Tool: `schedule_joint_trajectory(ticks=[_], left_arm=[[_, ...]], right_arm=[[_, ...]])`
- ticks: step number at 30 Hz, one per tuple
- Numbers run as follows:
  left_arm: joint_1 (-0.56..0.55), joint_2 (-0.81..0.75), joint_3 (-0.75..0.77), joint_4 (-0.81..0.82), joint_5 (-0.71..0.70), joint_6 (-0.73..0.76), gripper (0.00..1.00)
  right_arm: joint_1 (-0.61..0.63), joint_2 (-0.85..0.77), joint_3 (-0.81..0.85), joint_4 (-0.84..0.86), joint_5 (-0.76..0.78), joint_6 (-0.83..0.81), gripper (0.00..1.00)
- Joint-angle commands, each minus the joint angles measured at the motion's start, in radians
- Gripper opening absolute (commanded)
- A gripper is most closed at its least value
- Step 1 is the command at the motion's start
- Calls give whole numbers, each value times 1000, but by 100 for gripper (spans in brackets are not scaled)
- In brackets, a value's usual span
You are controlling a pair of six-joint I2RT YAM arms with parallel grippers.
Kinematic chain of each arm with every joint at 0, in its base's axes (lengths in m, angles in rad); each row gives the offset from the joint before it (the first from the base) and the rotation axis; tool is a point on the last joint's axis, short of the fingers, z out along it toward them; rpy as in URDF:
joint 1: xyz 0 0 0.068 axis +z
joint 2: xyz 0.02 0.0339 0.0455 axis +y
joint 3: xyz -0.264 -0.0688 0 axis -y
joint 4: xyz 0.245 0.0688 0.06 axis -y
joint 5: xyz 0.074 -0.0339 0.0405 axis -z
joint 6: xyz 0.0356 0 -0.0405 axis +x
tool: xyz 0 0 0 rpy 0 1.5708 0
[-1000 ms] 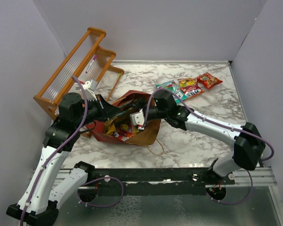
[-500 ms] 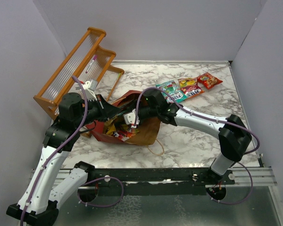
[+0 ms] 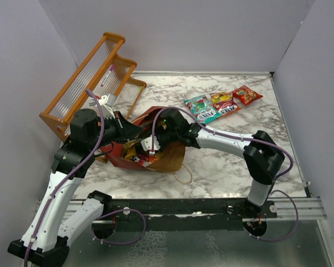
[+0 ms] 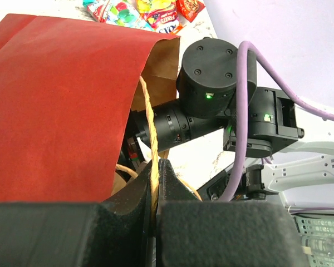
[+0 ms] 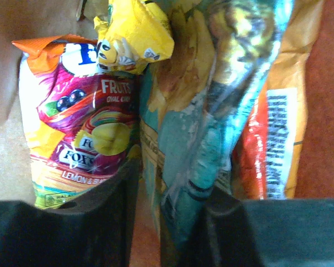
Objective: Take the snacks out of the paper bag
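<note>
The red paper bag lies on its side, mouth to the right, brown inside. My left gripper is shut on its twine handle, holding the mouth up. My right gripper is deep inside the bag. Its jaws stand open either side of a teal packet, which touches the right finger with a gap at the left one. Beside it sit a Fox's fruits packet, a yellow packet and the orange chip bag.
Three snack packets lie on the marble table at the back right: teal, yellow-red and red. A wooden rack leans against the left wall, close behind my left arm.
My right arm has pushed further left into the bag and its jaws have narrowed around the teal packet. The left arm has held still with the handle.
</note>
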Motion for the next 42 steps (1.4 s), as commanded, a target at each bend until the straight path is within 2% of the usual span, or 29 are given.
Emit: schedule_joint_trajectory(ticks=[1,5,6,19,42], left_arm=[[-2,0,-3,24,20,2,0],[-2,-4,-1,18,3,11,0],[-2,-6,-1,16,-2,13,0],[-3,-10,69,-51,-123,62,0],[-2,-10,98,-70,-212,78,0]], right_arm=[[17,1,2,12,10,31,24],[17,-43,-45,42,2,86,4],[17,-53,-50,43,-3,103,2],[17,-301,-178,200,-96,361,1],[17,-750,-134,46,-20,467,1]])
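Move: The teal snack packet stands between the right hand's half-open fingers, down in the bag, its middle some 3 cm to the left and roughly level. The purple fruit pack lies about 7 cm back and 1 cm left of this hand, 4 cm lower; the yellow pack 4 cm back, 5 cm left; the orange pack 5 cm ahead, 2 cm left. From the left hand, the teal packet is about 6 cm ahead, 1 cm left and 19 cm below. The right hand shuts its fingers on the teal packet, pinching it, eases back and to the right with it, then pulls it up towards the bag's mouth, rising about 20 cm while going on back and right some 8 cm each way, its left-pointing fingertips swinging up by about 25 degrees. The left hand keeps its shut grip on the paper handle and draws it 2 to 3 cm to the left, turning slightly counter-clockwise, as the packet comes up beside it. ##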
